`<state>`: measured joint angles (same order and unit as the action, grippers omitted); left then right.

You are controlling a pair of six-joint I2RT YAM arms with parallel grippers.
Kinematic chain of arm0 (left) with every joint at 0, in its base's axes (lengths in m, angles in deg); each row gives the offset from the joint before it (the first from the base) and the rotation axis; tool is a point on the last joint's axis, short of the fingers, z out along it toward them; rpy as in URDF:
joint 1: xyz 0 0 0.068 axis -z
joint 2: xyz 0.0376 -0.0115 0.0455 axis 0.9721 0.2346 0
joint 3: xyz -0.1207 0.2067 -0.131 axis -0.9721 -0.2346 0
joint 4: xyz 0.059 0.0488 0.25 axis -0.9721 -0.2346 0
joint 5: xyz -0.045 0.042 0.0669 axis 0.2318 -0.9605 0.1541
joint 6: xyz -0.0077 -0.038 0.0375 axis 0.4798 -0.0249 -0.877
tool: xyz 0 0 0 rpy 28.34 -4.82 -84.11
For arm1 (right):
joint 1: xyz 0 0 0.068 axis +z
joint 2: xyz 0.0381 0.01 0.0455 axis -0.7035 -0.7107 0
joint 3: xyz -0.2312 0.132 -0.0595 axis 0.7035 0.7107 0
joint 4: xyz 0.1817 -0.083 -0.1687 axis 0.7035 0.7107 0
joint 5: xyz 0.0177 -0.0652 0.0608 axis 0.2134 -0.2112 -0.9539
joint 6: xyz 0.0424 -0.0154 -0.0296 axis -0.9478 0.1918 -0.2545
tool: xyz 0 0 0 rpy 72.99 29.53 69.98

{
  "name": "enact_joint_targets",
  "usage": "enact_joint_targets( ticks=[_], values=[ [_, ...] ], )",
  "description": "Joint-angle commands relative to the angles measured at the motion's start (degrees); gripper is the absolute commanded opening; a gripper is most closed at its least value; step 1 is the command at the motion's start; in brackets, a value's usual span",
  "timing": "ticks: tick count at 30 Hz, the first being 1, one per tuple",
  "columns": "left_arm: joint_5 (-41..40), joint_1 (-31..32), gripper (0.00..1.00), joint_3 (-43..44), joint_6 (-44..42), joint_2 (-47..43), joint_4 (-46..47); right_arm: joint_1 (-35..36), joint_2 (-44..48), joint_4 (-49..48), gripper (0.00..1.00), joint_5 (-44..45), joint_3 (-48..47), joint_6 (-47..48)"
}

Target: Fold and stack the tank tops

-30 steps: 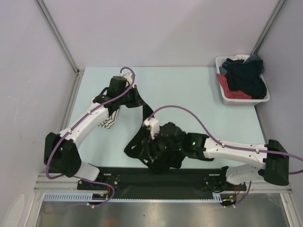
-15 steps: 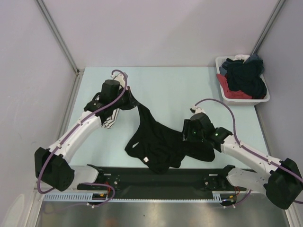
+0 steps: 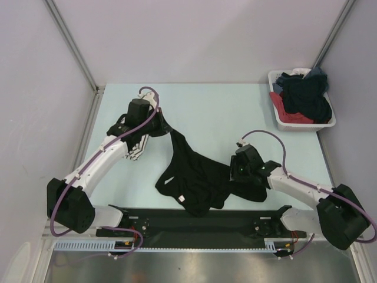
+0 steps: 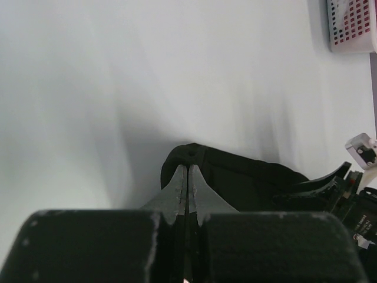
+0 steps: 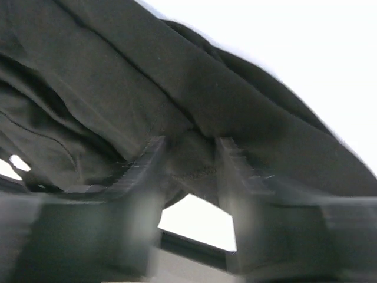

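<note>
The black tank top [image 3: 197, 177] lies rumpled on the table, one strap stretched up and left to my left gripper [image 3: 166, 131]. That gripper is shut on the strap, and the left wrist view shows its jaws [image 4: 187, 177] pressed together with the black fabric [image 4: 247, 177] just beyond them. My right gripper [image 3: 232, 172] is low over the garment's right part. In the right wrist view its fingers [image 5: 189, 147] stand apart with a hemmed fold of the black top [image 5: 147, 76] between the tips. The striped tank top [image 3: 136, 151] lies under the left forearm, mostly hidden.
A white basket [image 3: 301, 126] heaped with dark and red clothes stands at the back right corner, and its edge [image 4: 353, 26] shows in the left wrist view. The black base rail [image 3: 194, 223] runs along the near table edge.
The right arm has swung from above the middle of the black top to its right side, its jaws narrowing a little. The left gripper has shifted slightly left with the strap.
</note>
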<state>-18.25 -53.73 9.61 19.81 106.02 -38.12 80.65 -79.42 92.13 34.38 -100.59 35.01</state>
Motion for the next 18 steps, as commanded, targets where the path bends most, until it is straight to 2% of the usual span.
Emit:
enact_joint_targets(
  ticks=[1, 2, 4, 9, 10, 12, 16, 18],
  values=[
    [0.2, -0.5, 0.0, 1.6, 0.0, -0.2, 2.7, 0.9, -2.8, -6.9, 0.38, -3.6, -0.4, 0.9],
    [0.0, -0.4, 0.0, 1.8, -0.1, -0.2, 2.5, 1.2, -3.7, -7.1, 0.13, -4.1, -1.4, 1.4],
    [-0.6, -0.5, 0.0, 2.4, -0.3, 0.2, 2.0, 4.0, -6.0, -6.3, 0.0, -4.2, -2.9, 1.9],
    [-0.8, -0.5, 0.0, 3.8, -0.4, 1.8, 1.8, 18.6, -7.7, -3.4, 0.0, -7.8, -10.0, 4.7],
    [-0.6, -0.5, 0.0, 4.1, -0.4, 2.0, 1.8, 24.5, -7.4, -2.7, 0.0, -7.5, -11.2, 5.3],
    [-0.2, -0.4, 0.0, 4.3, -0.3, 2.4, 2.0, 27.2, -6.4, -0.4, 0.0, -6.9, -13.1, 5.3],
    [0.2, -0.5, 0.0, 4.1, -0.1, 2.0, 2.5, 22.8, -1.3, 3.2, 0.0, -2.4, -10.6, 2.9],
    [0.1, -0.4, 0.0, 4.1, -0.1, 1.3, 2.6, 15.4, 1.3, 5.1, 0.0, -1.5, -9.5, 2.7]
  ],
)
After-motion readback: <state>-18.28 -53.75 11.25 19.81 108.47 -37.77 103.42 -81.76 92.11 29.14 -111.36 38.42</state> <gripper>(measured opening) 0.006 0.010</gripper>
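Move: The black tank top lies in loose folds under my open right hand; the fold I'm after is straight below the fingertips, only 1 or 2 cm down. From that hand, the white label is about 22 cm left and 10 cm back, the cloth's outer right end about 15 cm right and 6 cm back, and the near table edge some 13 cm back. My left hand has that fold about 27 cm to its right, 14 cm back and 17 cm below. I shut my right fingers on the fold of black cloth, sinking about 1 cm, then sweep it quickly left and back towards the white label, some 14 cm left, rising as I go and swinging the hand about 35 degrees counter-clockwise. At the end I come back a couple of centimetres to the right and forward, still rising. My left hand keeps its pinch on the raised shoulder. ##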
